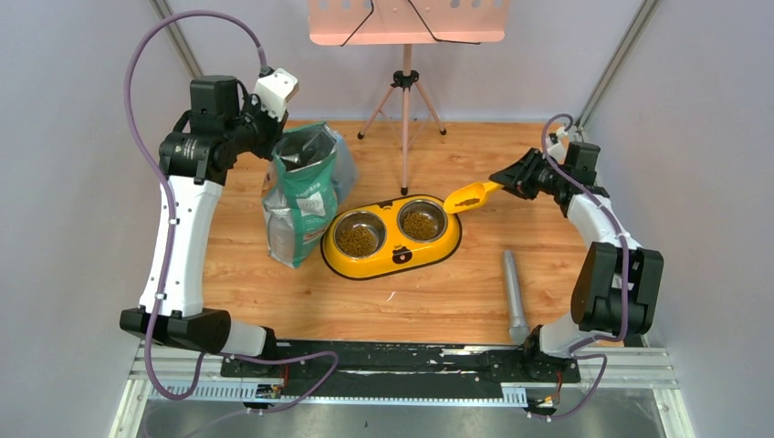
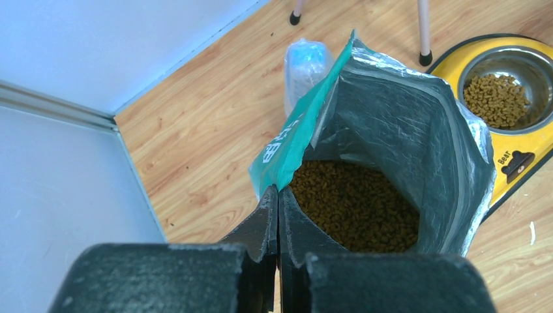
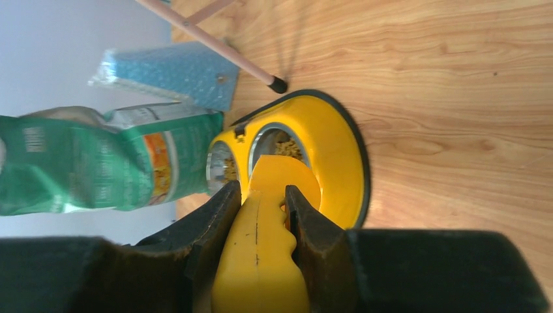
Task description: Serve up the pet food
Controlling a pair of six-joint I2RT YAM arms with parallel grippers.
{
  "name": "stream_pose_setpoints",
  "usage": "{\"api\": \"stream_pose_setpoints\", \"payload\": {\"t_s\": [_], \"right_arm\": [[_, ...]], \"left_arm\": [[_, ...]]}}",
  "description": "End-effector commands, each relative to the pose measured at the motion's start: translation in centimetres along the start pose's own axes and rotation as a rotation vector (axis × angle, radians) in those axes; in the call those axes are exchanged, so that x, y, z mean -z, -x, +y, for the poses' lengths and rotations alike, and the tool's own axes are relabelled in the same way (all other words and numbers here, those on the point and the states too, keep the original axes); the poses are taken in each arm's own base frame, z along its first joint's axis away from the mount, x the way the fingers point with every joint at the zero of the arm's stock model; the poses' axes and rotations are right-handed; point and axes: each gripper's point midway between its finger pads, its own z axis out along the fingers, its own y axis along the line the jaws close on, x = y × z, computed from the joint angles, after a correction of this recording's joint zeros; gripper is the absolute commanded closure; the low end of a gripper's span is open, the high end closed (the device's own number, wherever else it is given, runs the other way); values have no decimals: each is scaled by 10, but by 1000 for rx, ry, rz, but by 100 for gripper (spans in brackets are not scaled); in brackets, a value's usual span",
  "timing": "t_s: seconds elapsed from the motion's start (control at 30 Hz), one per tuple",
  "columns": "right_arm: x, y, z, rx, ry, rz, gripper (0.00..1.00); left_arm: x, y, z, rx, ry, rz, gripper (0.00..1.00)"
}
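Brown pet food (image 2: pixel 355 205) fills the open green-and-white bag (image 1: pixel 301 196), standing left of the yellow double-bowl feeder (image 1: pixel 392 260). My left gripper (image 2: pixel 278 189) is shut on the bag's teal rim (image 2: pixel 293 140) and holds the mouth open. Both steel bowls hold kibble, the left one (image 1: pixel 357 241) and the right one (image 1: pixel 421 224). My right gripper (image 3: pixel 263 195) is shut on the handle of the orange-yellow scoop (image 1: pixel 473 196). The scoop hovers at the feeder's right end, over the right bowl's rim, with some kibble in it.
A grey cylinder (image 1: pixel 514 294) lies on the wooden table right of the feeder. A tripod (image 1: pixel 403 119) stands behind the feeder. A bubble-wrap packet (image 2: pixel 306 62) sits just behind the bag. Grey walls close in on both sides.
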Motion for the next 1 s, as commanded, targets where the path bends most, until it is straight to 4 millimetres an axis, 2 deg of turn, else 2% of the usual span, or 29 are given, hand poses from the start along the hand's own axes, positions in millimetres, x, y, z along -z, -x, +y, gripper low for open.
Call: {"api": "stream_pose_setpoints", "payload": {"t_s": [0.0, 0.23, 0.3, 0.4, 0.47, 0.6, 0.73, 0.83, 0.9, 0.97], "right_arm": [[-11, 9, 5, 209, -72, -24, 100], [-30, -4, 22, 384, -108, 0, 100], [-39, -15, 33, 478, -118, 18, 100], [-45, -18, 45, 562, -148, 8, 100], [-44, -13, 57, 587, -160, -10, 100], [-44, -6, 87, 834, -201, -54, 100], [-36, -14, 112, 1011, -163, -68, 100], [-27, -22, 124, 1043, -128, -51, 100], [-16, -33, 151, 1023, -24, -13, 100], [1, -52, 201, 992, 191, 45, 100]], "left_arm": [[21, 28, 8, -45, 49, -121, 100], [23, 26, 5, -43, 39, -121, 100], [25, 26, 4, -50, 40, -123, 100], [28, 25, 4, -54, 45, -123, 100], [28, 23, 4, -61, 47, -119, 100], [30, 18, 3, -65, 52, -109, 100], [30, 17, 0, -55, 40, -109, 100], [30, 17, 0, -53, 40, -109, 100], [29, 17, 0, -54, 38, -108, 100], [28, 16, 0, -54, 33, -103, 100]]}}
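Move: The scoop in the right hand is headed for the right bowl, whose middle is about 19 cm to that hand's left, some 5 cm farther out and 16 cm below. The left bowl stands about 17 cm left of the right bowl and 4 cm nearer; the stand's foot is roughly 9 cm beyond the right bowl and 5 cm to its left. From the left hand, the right bowl lies about 37 cm right, 8 cm ahead and 36 cm below. Leftward by about 10 cm, the right hand carries the scoop towards the right bowl, first sinking slightly, then climbing to end some 6 cm higher. All the while it rolls about 50 degrees about its pointing line, left side dropping, counter-clockwise as seen from behind the hand. Its fingers keep their grip on the scoop's handle. ##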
